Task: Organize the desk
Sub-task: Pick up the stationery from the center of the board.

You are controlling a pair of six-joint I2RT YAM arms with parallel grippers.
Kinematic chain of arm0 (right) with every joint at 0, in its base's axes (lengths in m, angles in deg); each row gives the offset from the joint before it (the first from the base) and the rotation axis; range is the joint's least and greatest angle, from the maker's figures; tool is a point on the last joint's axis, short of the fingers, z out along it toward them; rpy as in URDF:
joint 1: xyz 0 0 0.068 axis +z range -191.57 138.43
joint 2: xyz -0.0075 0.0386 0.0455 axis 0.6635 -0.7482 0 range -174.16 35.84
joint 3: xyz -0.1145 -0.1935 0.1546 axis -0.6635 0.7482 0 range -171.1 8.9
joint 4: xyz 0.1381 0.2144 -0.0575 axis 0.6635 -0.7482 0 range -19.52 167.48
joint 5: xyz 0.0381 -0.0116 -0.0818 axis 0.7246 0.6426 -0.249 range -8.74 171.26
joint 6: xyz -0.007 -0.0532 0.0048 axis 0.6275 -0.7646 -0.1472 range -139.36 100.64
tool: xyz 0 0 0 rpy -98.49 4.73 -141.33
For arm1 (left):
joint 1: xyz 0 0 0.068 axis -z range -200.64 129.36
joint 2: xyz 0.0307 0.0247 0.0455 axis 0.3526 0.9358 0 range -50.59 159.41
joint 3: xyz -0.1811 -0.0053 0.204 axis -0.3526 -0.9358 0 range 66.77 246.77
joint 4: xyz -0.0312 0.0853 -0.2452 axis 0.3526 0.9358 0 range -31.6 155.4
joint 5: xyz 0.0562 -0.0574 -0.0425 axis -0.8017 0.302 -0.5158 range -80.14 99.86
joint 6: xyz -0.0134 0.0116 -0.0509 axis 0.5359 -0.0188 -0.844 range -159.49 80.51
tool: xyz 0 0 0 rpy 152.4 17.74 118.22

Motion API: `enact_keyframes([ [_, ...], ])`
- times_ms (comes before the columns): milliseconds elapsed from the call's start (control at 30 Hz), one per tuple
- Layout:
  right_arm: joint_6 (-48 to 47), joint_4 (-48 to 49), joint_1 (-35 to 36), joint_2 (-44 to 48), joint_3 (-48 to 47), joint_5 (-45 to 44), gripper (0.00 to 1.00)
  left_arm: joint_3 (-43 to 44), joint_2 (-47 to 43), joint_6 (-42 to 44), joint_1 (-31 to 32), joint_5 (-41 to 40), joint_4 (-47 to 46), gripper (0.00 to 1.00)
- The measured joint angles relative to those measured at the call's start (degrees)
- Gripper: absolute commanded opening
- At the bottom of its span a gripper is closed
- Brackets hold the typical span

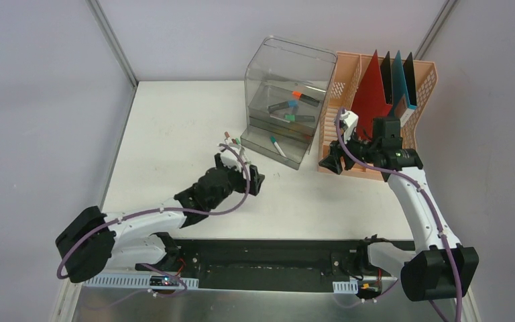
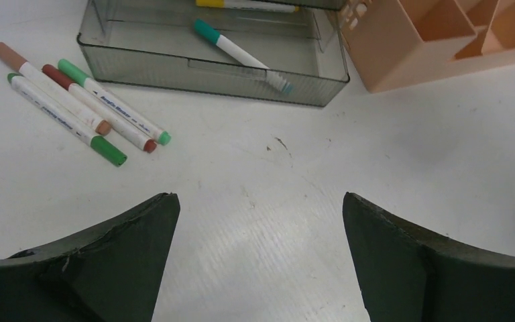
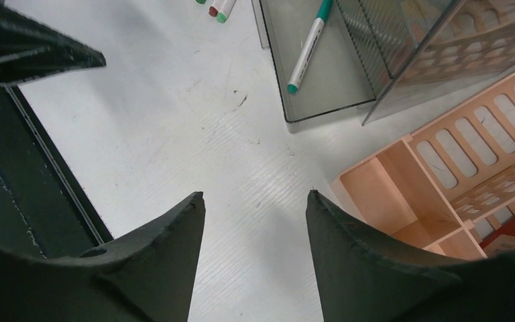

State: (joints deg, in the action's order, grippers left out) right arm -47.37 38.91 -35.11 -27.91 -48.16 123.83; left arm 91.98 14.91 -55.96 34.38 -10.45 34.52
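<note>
The white desk (image 1: 174, 134) carries several loose markers (image 1: 231, 139) lying side by side just left of a clear tiered organizer (image 1: 285, 100). In the left wrist view the markers (image 2: 80, 100) lie ahead and to the left of my left gripper (image 2: 260, 196), which is open with only bare desk between its fingers. One teal-capped marker (image 2: 241, 54) rests in the organizer's lowest tray. My right gripper (image 3: 255, 194) hovers open over the desk at the front left corner of the peach file rack (image 3: 402, 181), holding nothing.
The peach rack (image 1: 382, 100) at the back right holds upright red, black and teal folders. More pens lie on the organizer's upper tiers (image 1: 295, 104). Grey walls close in the back and sides. A black rail (image 1: 261, 261) runs along the front edge.
</note>
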Motion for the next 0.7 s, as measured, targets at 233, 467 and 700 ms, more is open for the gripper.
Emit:
enact_keyframes([
  [233,0.09,0.11,-0.02,0.48,0.00,-0.63,0.59,5.97,-1.81,-10.14,-12.79,12.63,11.87,0.93],
  [467,-0.17,0.20,-0.07,1.20,0.00,-1.73,0.59,17.09,8.63,-19.02,-20.96,17.55,25.81,0.77],
  [700,-1.14,0.59,-0.11,1.44,0.20,-3.67,0.58,34.29,23.80,-23.85,-22.16,11.72,44.37,0.48],
])
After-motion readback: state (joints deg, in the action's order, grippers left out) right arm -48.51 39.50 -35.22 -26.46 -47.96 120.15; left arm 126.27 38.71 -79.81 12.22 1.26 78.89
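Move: The four white-bodied markers on the board lie about 14 cm ahead of the left hand, some 3 cm to its left and 12 cm below. The open clear drawer, with a teal-capped marker inside, stands about 15 cm to the right of them and 3 cm farther out. From the right hand, the four markers are roughly 12 cm ahead, 33 cm left and 19 cm below. Left hand reaches about 9 cm forward and leftward, finally sinking towards the markers, tipping 40 degrees down, fingers half closing. ##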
